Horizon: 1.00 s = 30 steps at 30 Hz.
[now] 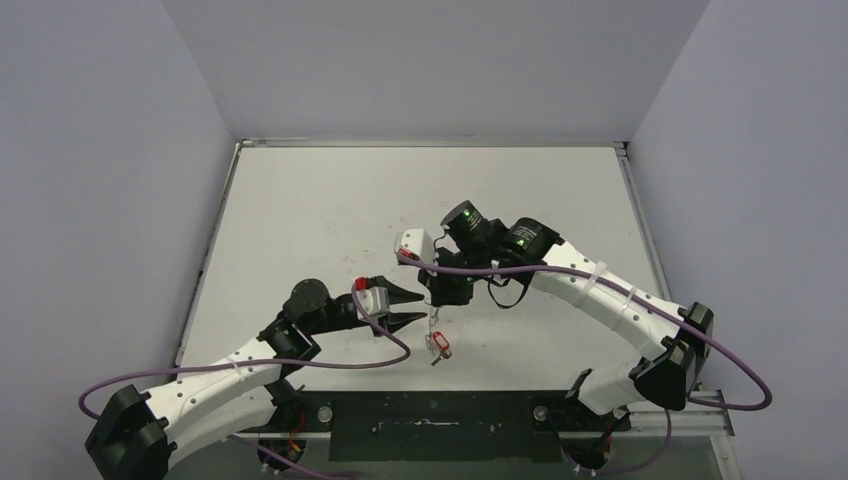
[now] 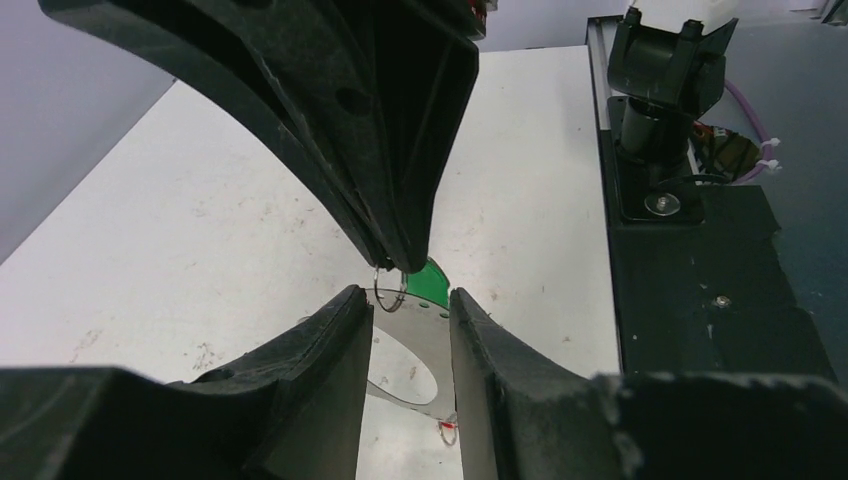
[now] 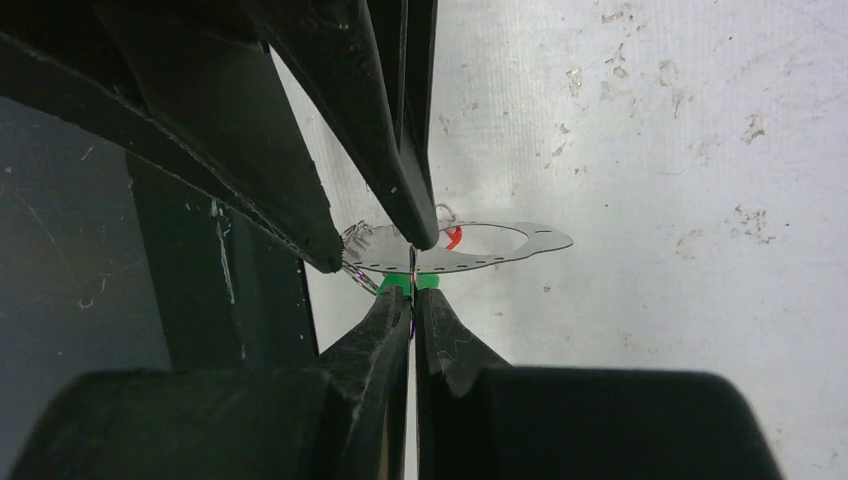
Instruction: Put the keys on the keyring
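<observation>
My right gripper (image 3: 412, 292) points down and is shut on a small wire ring (image 2: 390, 294) beside the green tag (image 2: 432, 282) of one key. From that ring hangs the keyring (image 2: 417, 325), a flat silvery loop with small holes along its rim (image 3: 545, 241). The red-tagged key (image 1: 438, 345) dangles at its lower end, just above the table. My left gripper (image 1: 422, 309) comes in level from the left. Its fingers stand apart on either side of the hanging keyring, right under the right gripper's fingertips (image 2: 400, 262). A small key blade shows just below the red tag.
White table (image 1: 330, 210) with grey walls on three sides. The black base plate (image 1: 440, 415) and the right arm's mount (image 2: 665, 120) lie along the near edge, close behind the work.
</observation>
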Tool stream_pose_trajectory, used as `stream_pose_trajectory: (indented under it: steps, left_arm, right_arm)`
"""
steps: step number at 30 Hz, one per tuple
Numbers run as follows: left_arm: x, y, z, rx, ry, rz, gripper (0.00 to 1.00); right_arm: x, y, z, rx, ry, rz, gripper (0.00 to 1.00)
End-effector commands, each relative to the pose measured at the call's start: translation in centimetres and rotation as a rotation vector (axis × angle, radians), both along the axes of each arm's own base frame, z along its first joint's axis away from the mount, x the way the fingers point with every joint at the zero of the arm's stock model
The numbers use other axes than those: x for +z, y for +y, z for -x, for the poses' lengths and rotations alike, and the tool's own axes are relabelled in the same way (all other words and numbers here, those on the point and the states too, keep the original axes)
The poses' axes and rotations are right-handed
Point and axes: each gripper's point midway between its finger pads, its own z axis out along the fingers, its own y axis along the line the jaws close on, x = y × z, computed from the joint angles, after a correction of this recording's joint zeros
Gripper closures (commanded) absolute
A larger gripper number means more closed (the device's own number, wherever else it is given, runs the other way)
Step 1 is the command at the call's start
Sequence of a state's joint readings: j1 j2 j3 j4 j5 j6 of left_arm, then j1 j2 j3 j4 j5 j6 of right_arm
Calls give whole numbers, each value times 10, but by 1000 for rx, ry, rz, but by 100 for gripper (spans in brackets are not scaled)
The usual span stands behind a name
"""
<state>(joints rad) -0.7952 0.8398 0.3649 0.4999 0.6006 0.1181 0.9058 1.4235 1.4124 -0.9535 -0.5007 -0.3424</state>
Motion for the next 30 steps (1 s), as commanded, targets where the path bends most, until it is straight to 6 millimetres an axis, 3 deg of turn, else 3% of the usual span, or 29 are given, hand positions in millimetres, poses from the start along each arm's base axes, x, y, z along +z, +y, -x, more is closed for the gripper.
stream_pose_trajectory:
  steps: [1,11,22,30]
  left_arm:
    - [20,-3,-10,46,-100,65,68]
    - [12,-9,-13,47,-110,39,74]
    - [14,-15,-11,20,-115,46,100]
    - [16,-9,-8,32,-116,62,100]
  right_arm:
    - [13,8,3,-1,16,-33,100]
    - [18,12,7,19,18,-73,100]
    - [14,12,6,14,15,-63,100]
    - [13,12,-1,-4,-21,-61,98]
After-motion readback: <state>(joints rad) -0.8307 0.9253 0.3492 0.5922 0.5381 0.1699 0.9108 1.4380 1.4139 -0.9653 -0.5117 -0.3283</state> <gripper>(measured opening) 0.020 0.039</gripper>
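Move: The thin wire loop in the right fingertips lies about 1 cm ahead, 1 cm right and 1 cm below the open left fingers. From the left hand, the green tag hangs some 4 cm lower and 3 cm right, level fore and aft; the red tag on the table is straight ahead 0, about 2 cm right and 19 cm below. For the right hand, the loop is at its pads, level fore and aft, roughly 1 cm left and 1 cm below. The left hand eases about 1 cm each down, forward and right, pinching the loop the right hand still holds. ##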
